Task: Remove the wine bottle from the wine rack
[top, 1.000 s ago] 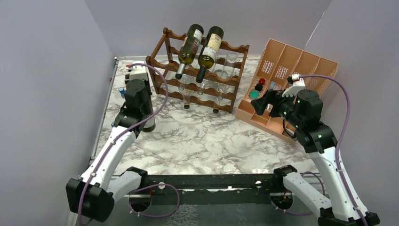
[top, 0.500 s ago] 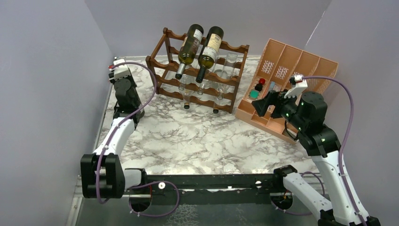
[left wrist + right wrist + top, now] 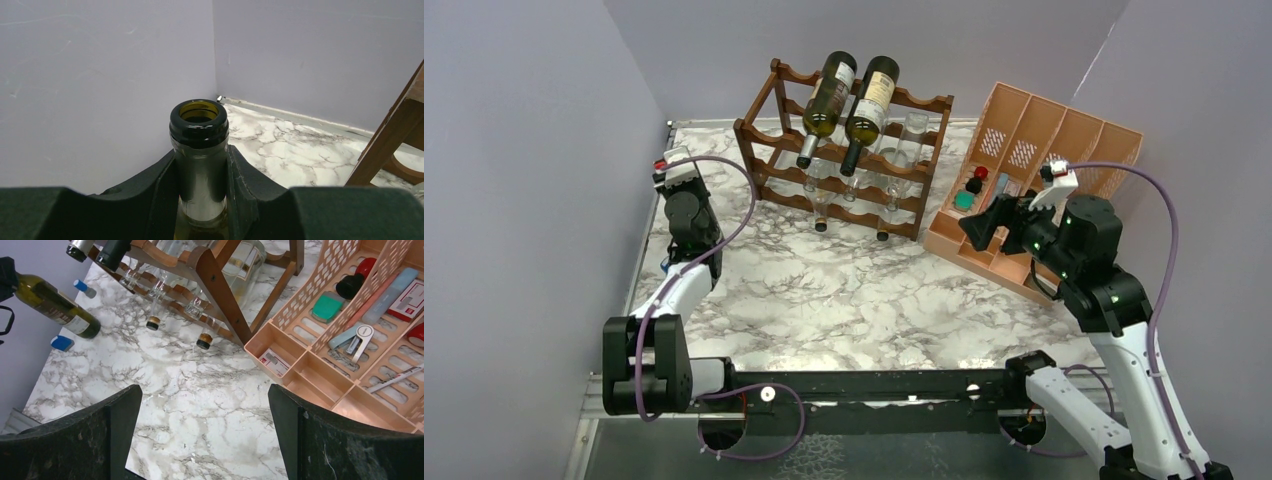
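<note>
My left gripper (image 3: 200,156) is shut on the neck of the green-glass wine bottle (image 3: 199,131), whose open mouth points at the back left corner. In the right wrist view the wine bottle (image 3: 56,306) hangs tilted by the left wall, base lowest, away from the wine rack (image 3: 216,290). From above, the left gripper (image 3: 674,180) sits left of the dark brown wine rack (image 3: 924,155), and the arm hides the bottle. My right gripper (image 3: 204,390) is open and empty over bare marble; from above the right gripper (image 3: 979,225) is at the organiser's front corner.
Two dark labelled bottles (image 3: 849,100) lie on the rack's top tier, with clear bottles (image 3: 154,290) lower down. A peach divided organiser (image 3: 1064,135) with small items stands on the right. Two blue items (image 3: 62,342) lie on the marble under the held bottle. Walls close in on three sides.
My left arm has swung left toward the left wall, carrying the bottle away from the rack. The right arm has hardly moved and stays open.
</note>
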### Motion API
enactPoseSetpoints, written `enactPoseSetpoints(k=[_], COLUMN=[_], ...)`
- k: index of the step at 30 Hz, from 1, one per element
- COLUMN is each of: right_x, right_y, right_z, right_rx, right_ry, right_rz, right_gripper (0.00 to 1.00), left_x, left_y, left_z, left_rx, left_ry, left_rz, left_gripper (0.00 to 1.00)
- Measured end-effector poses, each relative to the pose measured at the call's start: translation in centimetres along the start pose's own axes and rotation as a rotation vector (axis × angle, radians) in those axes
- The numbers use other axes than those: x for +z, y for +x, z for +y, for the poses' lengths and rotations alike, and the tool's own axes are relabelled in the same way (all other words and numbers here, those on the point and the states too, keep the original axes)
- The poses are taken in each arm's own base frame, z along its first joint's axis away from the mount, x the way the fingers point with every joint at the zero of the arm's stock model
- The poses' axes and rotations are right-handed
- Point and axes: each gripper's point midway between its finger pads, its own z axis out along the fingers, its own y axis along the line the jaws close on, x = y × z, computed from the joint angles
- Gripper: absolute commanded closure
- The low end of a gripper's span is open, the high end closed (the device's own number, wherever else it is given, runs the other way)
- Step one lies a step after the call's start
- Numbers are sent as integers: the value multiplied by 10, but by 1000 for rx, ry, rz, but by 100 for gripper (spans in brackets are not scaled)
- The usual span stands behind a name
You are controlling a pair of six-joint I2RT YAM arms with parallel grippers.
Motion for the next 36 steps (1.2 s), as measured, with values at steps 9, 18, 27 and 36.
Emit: enactPoseSetpoints(k=[9,18,27,36], right_x=[-5,-6,-6,-10], right_y=[-2,-2,-2,-4], right_z=[3,3,3,5], right_rx=[14,16,24,28], right_ry=[-7,-8,-8,-13], right_rz=[-15,-17,-17,-31], right_gripper=[0,1,1,1], left_x=[-5,-15,-30,-36], left_y=[-2,-3,-5,-28], left_z=[-2,3,3,13], left_rx=[-9,3,28,-8], left_ry=[15,-39,-77,-132], left_rz=[-42,-47,-45,-106], left_gripper=[98,75,44,12])
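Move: The left hand, fingers shut on the bottle's neck, has the wine bottle right below it, its middle some 12 cm down. About 25 cm below the hand lie two blue-capped bits: the near one roughly 8 cm left and 5 cm back, the far one 13 cm ahead and 5 cm left. The rack is about 38 cm right, 18 cm ahead and 12 cm lower. From the right hand, the bottle is about 61 cm left, 16 cm ahead and 17 cm down. Still pinching the wine bottle's neck, the left hand first hardly stirs, then draws it back towards its base, about 3 cm at level height, turning a few degrees counter-clockwise. Then the fingers spread wide and let go of the neck, while the hand rises some 2 cm, tips up slightly and backs off another centimetre. ##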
